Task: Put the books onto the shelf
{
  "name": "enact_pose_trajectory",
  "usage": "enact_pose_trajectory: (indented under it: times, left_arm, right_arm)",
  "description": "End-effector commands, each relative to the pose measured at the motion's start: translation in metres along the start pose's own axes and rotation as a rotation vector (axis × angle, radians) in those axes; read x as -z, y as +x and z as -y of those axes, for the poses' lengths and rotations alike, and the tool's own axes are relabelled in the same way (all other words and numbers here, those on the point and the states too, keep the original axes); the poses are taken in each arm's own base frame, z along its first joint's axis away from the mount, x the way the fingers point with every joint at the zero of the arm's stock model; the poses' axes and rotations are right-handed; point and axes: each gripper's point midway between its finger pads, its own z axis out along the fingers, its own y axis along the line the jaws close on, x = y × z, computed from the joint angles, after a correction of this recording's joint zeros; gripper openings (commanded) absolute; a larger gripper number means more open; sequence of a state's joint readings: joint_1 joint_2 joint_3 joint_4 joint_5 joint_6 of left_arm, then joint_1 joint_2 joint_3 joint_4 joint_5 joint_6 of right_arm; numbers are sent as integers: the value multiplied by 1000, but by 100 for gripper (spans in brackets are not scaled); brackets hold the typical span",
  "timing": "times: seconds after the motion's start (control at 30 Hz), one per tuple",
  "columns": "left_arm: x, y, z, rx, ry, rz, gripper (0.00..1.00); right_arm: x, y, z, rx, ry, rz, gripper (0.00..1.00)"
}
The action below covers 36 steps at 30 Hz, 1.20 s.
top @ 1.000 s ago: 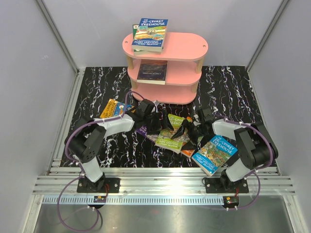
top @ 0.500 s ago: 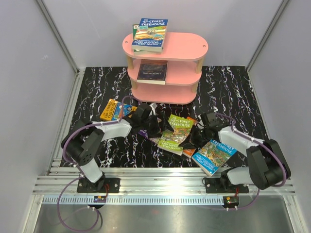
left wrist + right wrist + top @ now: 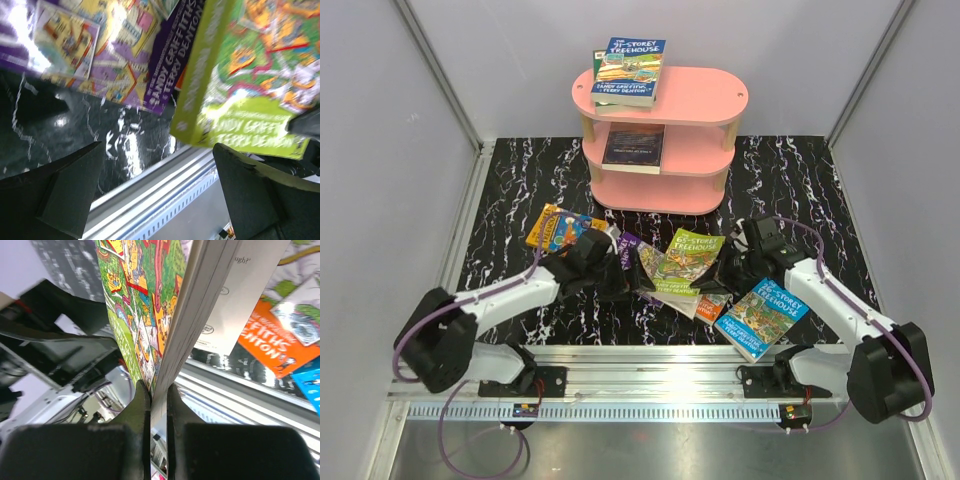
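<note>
The pink shelf (image 3: 695, 98) stands at the back with a blue book (image 3: 628, 70) on its top board and a dark book (image 3: 634, 148) on the middle board. Other books lie on the table: a yellow-orange one (image 3: 553, 227), a purple one (image 3: 632, 247), an orange one (image 3: 712, 305) and a blue one (image 3: 762, 318). My right gripper (image 3: 724, 270) (image 3: 158, 395) is shut on the edge of the green book (image 3: 688, 258) (image 3: 137, 315), which is tilted up off the pile. My left gripper (image 3: 628, 274) (image 3: 157, 195) stands open just left of the green book (image 3: 240, 75), over the purple book (image 3: 120, 55), holding nothing.
Grey walls close in the black marbled table (image 3: 520, 190) on three sides. An aluminium rail (image 3: 650, 375) runs along the near edge. A white book page (image 3: 245, 300) lies under the green book, and the orange book (image 3: 277, 340) lies beside it.
My right gripper has shut on the green book's edge and tipped it up. Both arms have stretched lower and outward, and the left gripper has slid slightly nearer and leftward.
</note>
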<state>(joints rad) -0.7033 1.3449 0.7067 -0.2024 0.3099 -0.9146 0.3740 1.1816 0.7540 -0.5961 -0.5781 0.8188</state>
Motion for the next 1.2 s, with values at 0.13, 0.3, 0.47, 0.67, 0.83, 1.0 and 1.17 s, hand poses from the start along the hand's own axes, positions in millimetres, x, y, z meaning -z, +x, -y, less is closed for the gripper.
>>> enact_pose_trajectory:
  times: [0.13,0.3,0.47,0.67,0.83,1.0,1.17]
  left_arm:
    - [34,-26,31,64,117,174,99]
    - [54,-47,60,79,231,265,99]
    - [63,-53,79,81,331,292,99]
    - [61,-53,87,88,390,285,99]
    - [58,-52,96,95,441,256,99]
    - [63,-58,115,98,504,251,64]
    - [64,-64,124,100,494,242,3]
  right_arm:
    - [39,-6,-74,66,-200,38,0]
    - [48,0,-84,62,-236,26,0]
    - [56,5,-97,55,-310,12,0]
    - [69,8,-117,47,-401,15,0]
    - [75,6,-136,50,-502,9,0]
    - [72,10,-134,36,-546,-12,0]
    - [77,11,-134,39,-557,14,0]
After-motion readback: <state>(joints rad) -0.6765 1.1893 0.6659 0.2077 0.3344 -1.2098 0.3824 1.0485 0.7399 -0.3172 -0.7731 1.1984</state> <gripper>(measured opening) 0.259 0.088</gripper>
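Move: The 65-Storey book, pinched at its page edge by the right hand, has its middle about 10 cm to the left hand's right, 3 cm ahead and near its height. The purple book lies some 3 cm ahead of the left hand, 2 cm left and 7 cm below. From the right hand, the held book's middle is about 4 cm ahead, 3 cm left and 3 cm below; the orange book is 2 cm back, 2 cm right and 11 below, the blue book about 10 cm back, 16 right. The left hand, fingers wide open at first, climbs about 12 cm with some forward reach and a final drift to the right, rolling some 30 degrees so its rightward fingers swing up towards level, and only at the end closes them on the foot of the 65-Storey book's spine. Meanwhile the right hand keeps its pinch on the page edge and carries the book up about 9 cm and 3 to 4 cm left towards the left hand, its down-and-left fingers tilting up some 20 degrees, rising slightly beyond that height before easing back down. ##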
